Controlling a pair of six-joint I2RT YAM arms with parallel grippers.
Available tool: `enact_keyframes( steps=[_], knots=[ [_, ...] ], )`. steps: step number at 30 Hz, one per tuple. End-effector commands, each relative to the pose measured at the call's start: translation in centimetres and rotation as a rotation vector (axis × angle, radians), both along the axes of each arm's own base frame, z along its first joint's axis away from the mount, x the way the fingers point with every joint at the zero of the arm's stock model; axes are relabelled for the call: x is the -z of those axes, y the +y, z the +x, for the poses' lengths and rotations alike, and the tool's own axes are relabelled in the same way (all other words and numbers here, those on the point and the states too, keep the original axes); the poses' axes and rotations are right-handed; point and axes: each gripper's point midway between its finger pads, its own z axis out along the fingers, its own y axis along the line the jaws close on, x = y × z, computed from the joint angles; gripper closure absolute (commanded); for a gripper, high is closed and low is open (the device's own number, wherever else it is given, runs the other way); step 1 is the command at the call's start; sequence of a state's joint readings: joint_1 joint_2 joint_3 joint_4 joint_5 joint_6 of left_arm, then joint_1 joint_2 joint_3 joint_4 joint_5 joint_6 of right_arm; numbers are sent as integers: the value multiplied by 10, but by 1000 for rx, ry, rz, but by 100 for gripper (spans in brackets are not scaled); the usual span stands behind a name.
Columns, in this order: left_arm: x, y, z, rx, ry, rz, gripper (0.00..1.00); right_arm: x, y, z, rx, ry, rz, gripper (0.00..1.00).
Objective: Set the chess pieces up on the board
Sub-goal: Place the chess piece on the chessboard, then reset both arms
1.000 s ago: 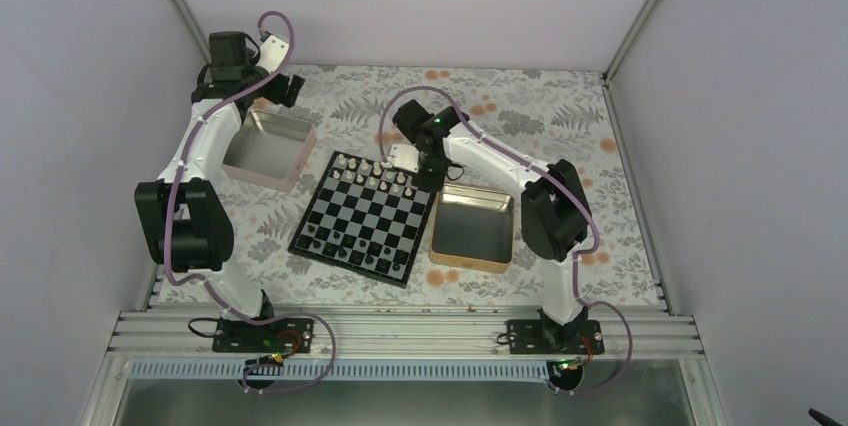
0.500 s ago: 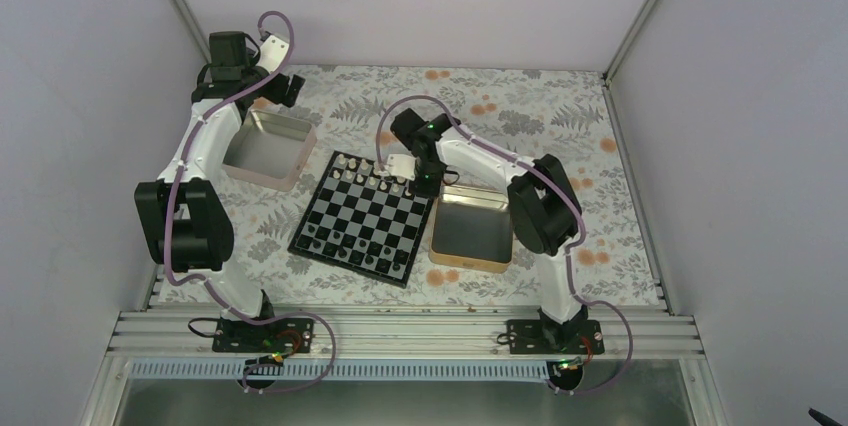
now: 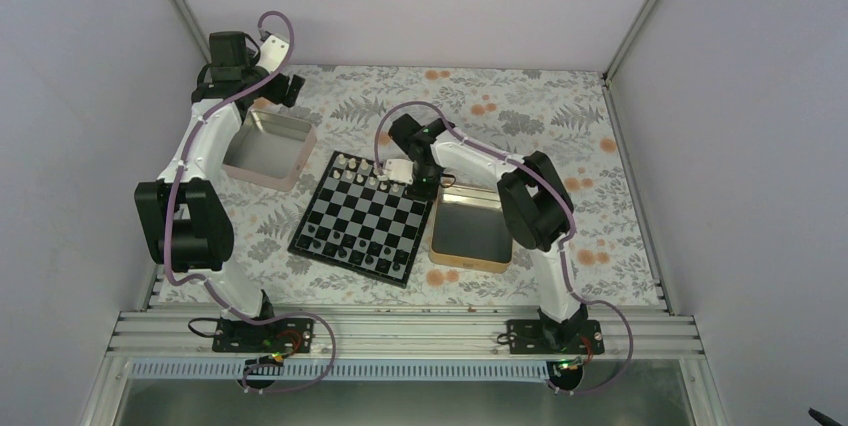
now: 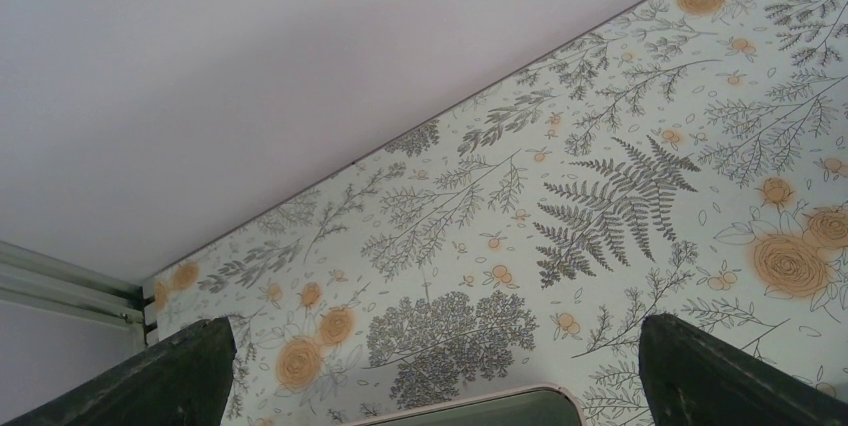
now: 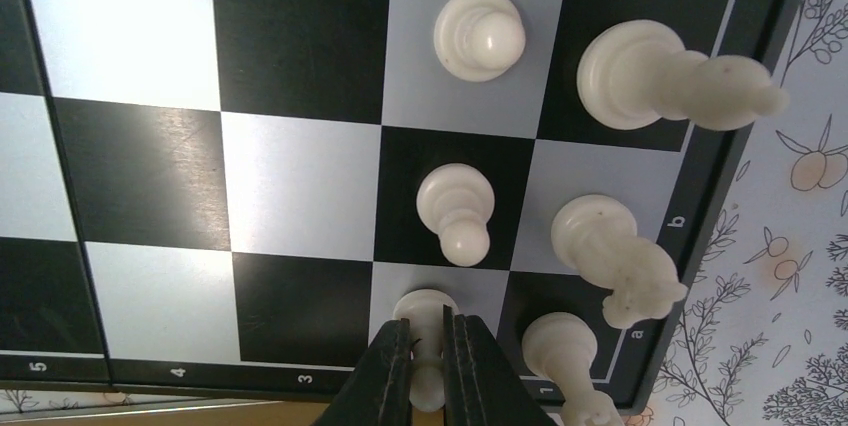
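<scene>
The board (image 3: 365, 216) lies mid-table, with small cream chess pieces (image 3: 352, 173) along its far rows. My right gripper (image 5: 427, 366) is shut on a white pawn (image 5: 425, 314) that stands on a pale corner-side square of the board (image 5: 290, 186). Around it stand another pawn (image 5: 456, 210), a knight (image 5: 612, 256), a rook (image 5: 560, 356) and a bishop (image 5: 670, 78). From above, the right gripper (image 3: 404, 178) hangs over the board's far right corner. My left gripper (image 4: 430, 371) is open with nothing between its fingers, above the patterned cloth at far left (image 3: 283, 89).
A pinkish silver tin (image 3: 268, 149) sits left of the board, its rim (image 4: 470, 404) just below the left fingers. A gold tin (image 3: 472, 229) lies right of the board. Dark chessmen (image 3: 350, 242) line the board's near rows. Walls enclose the table.
The right arm has folded nearer to the board and its gripper has come down over the far right corner. The left arm has not moved.
</scene>
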State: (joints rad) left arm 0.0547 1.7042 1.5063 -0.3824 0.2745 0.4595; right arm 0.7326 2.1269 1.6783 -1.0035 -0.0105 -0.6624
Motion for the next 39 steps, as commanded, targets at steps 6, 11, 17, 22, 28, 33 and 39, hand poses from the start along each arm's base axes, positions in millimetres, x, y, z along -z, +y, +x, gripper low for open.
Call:
enact_keyframes(
  steps=[6, 11, 17, 22, 28, 33, 39],
  knots=[
    [-10, -4, -3, 21, -30, -3, 0, 11, -5, 2, -2, 9, -14, 93],
    [-9, -4, -3, 21, -27, -4, 0, 9, -5, 4, 1, 2, -8, 83],
    [-9, -4, -3, 20, -29, -1, 0, -10, -1, 6, 3, -27, 24, 72],
    [-10, -3, -3, 17, -32, 1, 0, -45, 2, 5, 8, -47, 72, 72],
    [-11, -3, -4, 16, -31, 0, 0, -119, 10, 5, 7, -141, 214, 70],
    [-12, -3, -3, 13, -29, -3, 0, -168, -11, 35, 110, -343, 301, 39],
    [-13, -2, 0, -5, -21, -25, 0, -203, -79, 95, 305, -704, 306, 0]
  ],
)
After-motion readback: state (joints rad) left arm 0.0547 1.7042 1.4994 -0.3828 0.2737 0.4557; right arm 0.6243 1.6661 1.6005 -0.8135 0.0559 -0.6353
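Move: The right gripper is shut on a white pawn, directly over its pale square at the board's right edge, the square some 2 cm below the pads. The corner rook stands about 2 cm ahead and 1 cm right, the knight 3 cm ahead and 1 cm left, the neighbouring pawn 1 cm ahead and 3 cm left. The tray lies 7 cm back, 11 cm right. From the left hand the square is some 18 cm back, 29 cm right, 22 cm below. Hold the right gripper still over the pawn's square and part the fingers to about a quarter open to let go of the pawn. Then draw straight up off it and away, some 19 cm in all, drifting about 5 cm forward and 4 cm right late in the climb, swinging the fingertips outward by some 30 degrees and opening wide. ##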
